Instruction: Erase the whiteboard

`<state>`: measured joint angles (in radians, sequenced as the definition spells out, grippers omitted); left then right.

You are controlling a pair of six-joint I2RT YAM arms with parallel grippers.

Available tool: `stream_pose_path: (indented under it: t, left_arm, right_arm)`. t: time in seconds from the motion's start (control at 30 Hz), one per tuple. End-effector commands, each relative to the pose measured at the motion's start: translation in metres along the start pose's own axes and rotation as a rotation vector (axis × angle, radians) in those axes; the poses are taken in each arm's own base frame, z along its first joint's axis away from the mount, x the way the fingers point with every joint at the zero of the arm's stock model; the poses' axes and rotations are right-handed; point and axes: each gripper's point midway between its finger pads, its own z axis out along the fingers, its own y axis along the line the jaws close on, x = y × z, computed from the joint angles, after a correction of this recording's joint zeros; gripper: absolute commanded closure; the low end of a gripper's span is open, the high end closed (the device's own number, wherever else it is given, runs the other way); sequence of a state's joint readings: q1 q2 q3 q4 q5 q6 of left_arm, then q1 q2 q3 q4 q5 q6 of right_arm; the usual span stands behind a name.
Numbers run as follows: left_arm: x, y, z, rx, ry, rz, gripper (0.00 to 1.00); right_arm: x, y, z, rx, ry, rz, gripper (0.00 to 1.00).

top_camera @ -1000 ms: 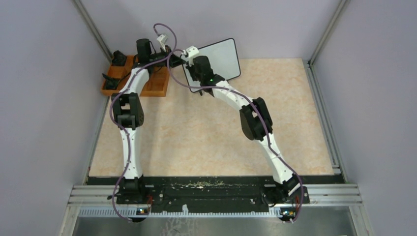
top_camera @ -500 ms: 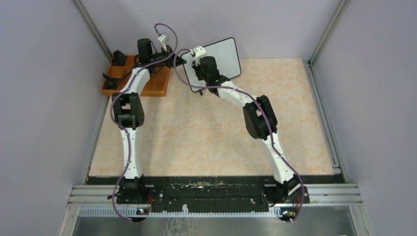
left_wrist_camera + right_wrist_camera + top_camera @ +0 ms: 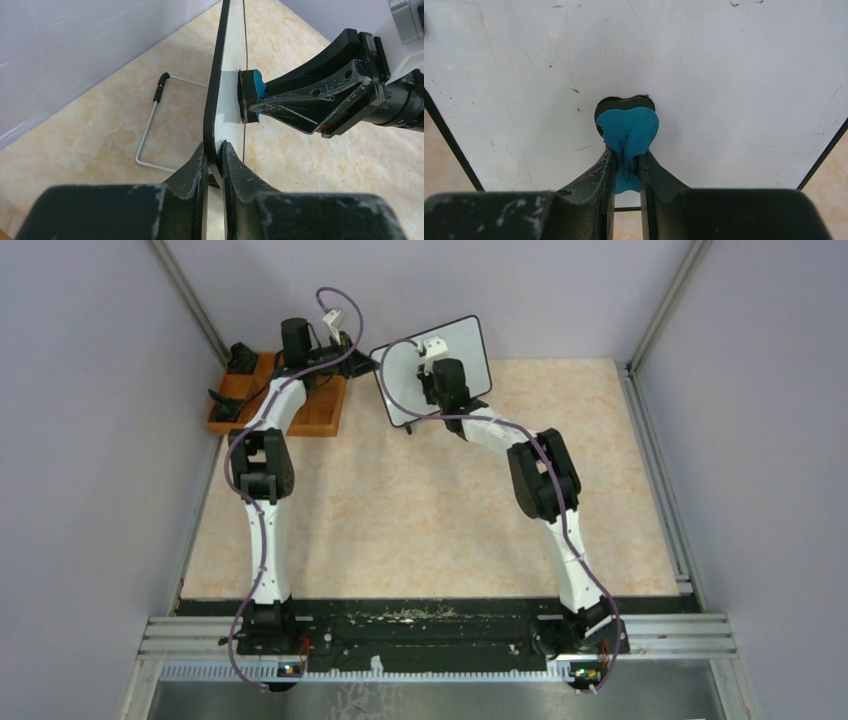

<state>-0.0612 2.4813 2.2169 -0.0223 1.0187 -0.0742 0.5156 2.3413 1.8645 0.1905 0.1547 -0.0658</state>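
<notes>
The whiteboard [image 3: 468,348] stands tilted at the back of the table, its face almost clean, with a faint red streak [image 3: 583,148] and small scuffs. My left gripper [image 3: 366,359] is shut on the board's black frame [image 3: 215,95] at its left edge, one finger on each side. My right gripper [image 3: 626,161] is shut on a blue eraser [image 3: 629,129] with a dark pad, pressed flat against the board's white face [image 3: 734,75] near the middle. From the left wrist the eraser [image 3: 257,85] shows touching the board edge-on.
An orange wooden tray [image 3: 322,417] with dark items [image 3: 240,358] sits at the back left, beside the left arm. A wire stand [image 3: 149,127] props the board from behind. Grey walls close in on the left, the back and the right.
My right gripper has slid the eraser rightward across the board, from its left part to near the middle. The left gripper and the board have stayed put.
</notes>
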Motion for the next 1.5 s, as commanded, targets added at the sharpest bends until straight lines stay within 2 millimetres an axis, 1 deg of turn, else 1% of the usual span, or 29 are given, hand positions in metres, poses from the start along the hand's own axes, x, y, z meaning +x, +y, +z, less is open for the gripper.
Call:
stream_pose_path:
  t: [0.0,0.1,0.2,0.27,0.4,0.57,0.63,0.7,0.77,0.83,0.87,0.93,1.03,1.13,1.17,1.2,1.27,1.33,1.47]
  left_arm:
    - [0.016,-0.007,0.000,0.022,0.046,-0.005,1.00]
    - [0.016,-0.006,0.000,0.021,0.046,-0.006,1.00]
    - [0.015,-0.007,0.000,0.021,0.045,-0.004,1.00]
    - [0.015,-0.007,0.000,0.022,0.044,-0.002,1.00]
    - [0.014,-0.007,0.000,0.021,0.044,-0.003,1.00]
    - [0.016,-0.007,0.000,0.023,0.046,-0.009,1.00]
    - [0.016,-0.007,0.000,0.022,0.046,-0.008,1.00]
    - [0.016,-0.007,0.000,0.021,0.047,-0.008,1.00]
    - [0.017,-0.007,0.000,0.022,0.047,-0.007,1.00]
    - [0.016,-0.007,0.000,0.019,0.047,-0.006,1.00]
    - [0.017,-0.007,0.000,0.018,0.048,-0.006,1.00]
    - [0.017,-0.007,0.000,0.017,0.049,-0.004,1.00]
    - [0.018,-0.005,0.000,0.013,0.050,-0.005,1.00]
    - [0.019,-0.004,0.000,0.011,0.050,-0.003,1.00]
    - [0.019,-0.004,0.000,0.011,0.051,-0.002,1.00]
    - [0.019,-0.005,0.000,0.011,0.052,-0.003,1.00]
    - [0.019,-0.004,0.000,0.010,0.051,-0.001,1.00]
    - [0.020,-0.004,0.000,0.008,0.052,-0.003,1.00]
    - [0.022,-0.003,0.000,0.003,0.051,-0.008,1.00]
  right_arm:
    - [-0.014,-0.016,-0.012,0.029,-0.034,0.035,1.00]
    - [-0.022,0.001,-0.015,-0.010,-0.047,0.036,1.00]
    - [-0.024,0.019,-0.016,-0.043,-0.051,0.030,1.00]
    - [-0.020,0.030,-0.015,-0.065,-0.042,0.025,1.00]
    - [-0.021,0.050,-0.013,-0.113,-0.041,0.023,1.00]
    - [-0.025,0.074,-0.017,-0.156,-0.047,0.005,1.00]
    - [-0.027,0.079,-0.020,-0.159,-0.050,-0.006,1.00]
    - [-0.031,0.077,-0.024,-0.151,-0.052,-0.010,1.00]
    - [-0.033,0.072,-0.029,-0.126,-0.044,-0.010,1.00]
    - [-0.038,0.062,-0.036,-0.089,-0.041,-0.018,1.00]
    - [-0.039,0.056,-0.040,-0.070,-0.034,-0.021,1.00]
    - [-0.049,0.038,-0.052,-0.027,-0.030,-0.022,1.00]
    - [-0.061,0.003,-0.073,0.039,-0.009,0.000,1.00]
    - [-0.077,-0.039,-0.097,0.127,0.015,0.053,1.00]
    - [-0.082,-0.050,-0.104,0.129,0.033,0.083,1.00]
    - [-0.086,-0.067,-0.111,0.145,0.059,0.116,1.00]
    - [-0.083,-0.089,-0.128,0.166,0.121,0.162,1.00]
    - [-0.071,-0.104,-0.147,0.194,0.192,0.174,1.00]
    - [-0.030,-0.130,-0.190,0.286,0.342,0.190,1.00]
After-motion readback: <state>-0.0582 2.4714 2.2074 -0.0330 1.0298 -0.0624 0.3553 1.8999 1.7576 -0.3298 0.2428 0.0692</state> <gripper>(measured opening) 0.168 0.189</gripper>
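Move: On the whiteboard's face, about mid-width, the right hand holds the eraser against the surface; the board's middle is about 4 cm ahead, 1 cm right and 1 cm above. Its right edge is some 12 cm right and 6 cm ahead, its left foot 3 cm left, 5 cm back and 12 cm below. The left gripper sits 10 cm left, 4 cm ahead and 4 cm above; from it, the board's middle lies 12 cm right, level fore-and-aft and 5 cm below. Moving down and back a little, the right hand then carries the held eraser left and back, low along the whiteboard's face, until about 6 cm left of its start. It reverses and sweeps some 20 cm right and 12 cm up, off the board past its right edge, the wrist yawing clockwise and tipping slightly down. The left hand stays, still pinching the board's upper left corner. ##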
